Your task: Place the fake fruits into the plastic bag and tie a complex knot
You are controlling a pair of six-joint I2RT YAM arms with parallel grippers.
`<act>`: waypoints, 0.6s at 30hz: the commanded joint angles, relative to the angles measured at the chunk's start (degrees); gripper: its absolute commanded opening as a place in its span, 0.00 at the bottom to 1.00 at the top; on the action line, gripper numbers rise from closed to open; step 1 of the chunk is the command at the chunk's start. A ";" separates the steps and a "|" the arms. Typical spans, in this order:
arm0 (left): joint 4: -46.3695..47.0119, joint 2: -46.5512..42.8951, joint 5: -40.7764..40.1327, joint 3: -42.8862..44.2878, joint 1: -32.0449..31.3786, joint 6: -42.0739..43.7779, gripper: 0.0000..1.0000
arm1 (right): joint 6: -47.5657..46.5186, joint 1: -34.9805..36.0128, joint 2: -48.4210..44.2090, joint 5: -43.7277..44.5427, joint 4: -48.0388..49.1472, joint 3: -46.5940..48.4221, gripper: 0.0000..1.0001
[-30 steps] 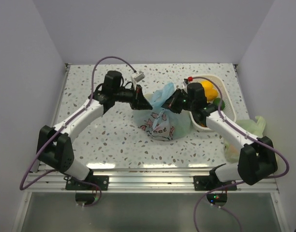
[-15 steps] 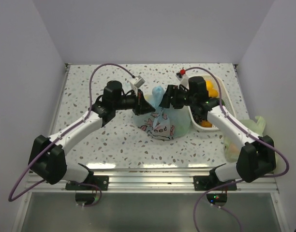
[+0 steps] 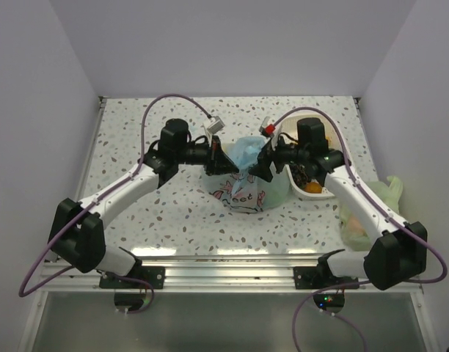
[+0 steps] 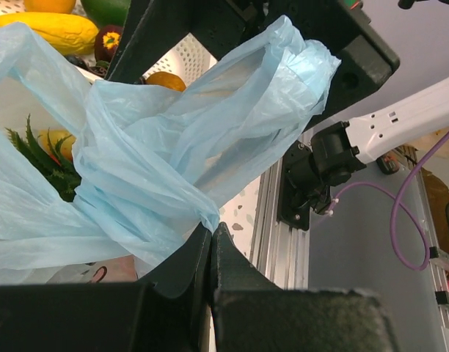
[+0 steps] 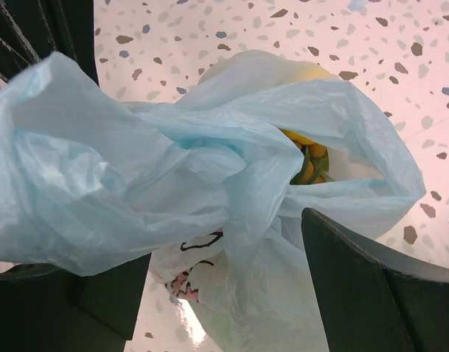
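The light-blue plastic bag (image 3: 243, 183) stands mid-table, printed side toward the arms. My left gripper (image 3: 228, 166) is shut on one bunched handle strip (image 4: 202, 213) at its tips. Open, my right gripper (image 3: 257, 169) straddles the other hanging handle strip (image 5: 254, 198), its fingers (image 5: 371, 286) apart and not pressing it. The strips cross and bunch at the bag's top (image 5: 239, 158); whether that is a knot I cannot tell. Inside the bag show a little pineapple (image 4: 48, 158) and orange fruit (image 5: 307, 167). More fake fruits, yellow (image 4: 56, 33), purple (image 4: 107, 42) and orange (image 4: 166, 79), lie outside it.
A white perforated basket (image 3: 323, 195) sits right of the bag under my right arm, with the loose fruits in it. A pale green bag (image 3: 375, 194) lies at the table's right edge. White walls close in the table on three sides.
My right gripper has opened and let go of its handle strip, then shifted a little. My left gripper has carried its strip a little to the right.
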 commanded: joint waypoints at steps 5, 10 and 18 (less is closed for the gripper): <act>2.10 1.54 5.64 2.18 0.71 0.10 0.00 | -14.32 2.23 2.43 -4.13 5.32 -3.19 0.84; 3.32 2.07 6.08 2.18 1.06 -0.43 0.00 | -17.66 3.37 3.65 -3.60 6.65 -3.29 0.82; 4.91 2.60 7.58 1.65 1.67 -1.40 0.00 | -11.47 6.18 6.63 5.35 12.70 -3.29 0.00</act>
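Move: The left gripper is already pinching a gathered part of the bag; the loose bag top that the open right gripper goes for lies some 3 cm ahead of it, 3 cm to its right and 5 cm below. From the right gripper, that bag top is about 3 cm to the left, level fore and aft, and 4 cm below. The fruit-filled bag body sits about 3 cm left and 14 cm below; the fruit tray, roughly 20 cm right, 14 cm ahead, 17 cm below. Bring the open right gripper down about 4 cm and left about 3 cm into the loose bag top beside the left fingers, turning it some 10 degrees counter-clockwise as it sinks. Once nearly down, close its fingers almost fully on the film, still easing left. Keep the left gripper shut on its part of the bag, letting it settle only slightly. ##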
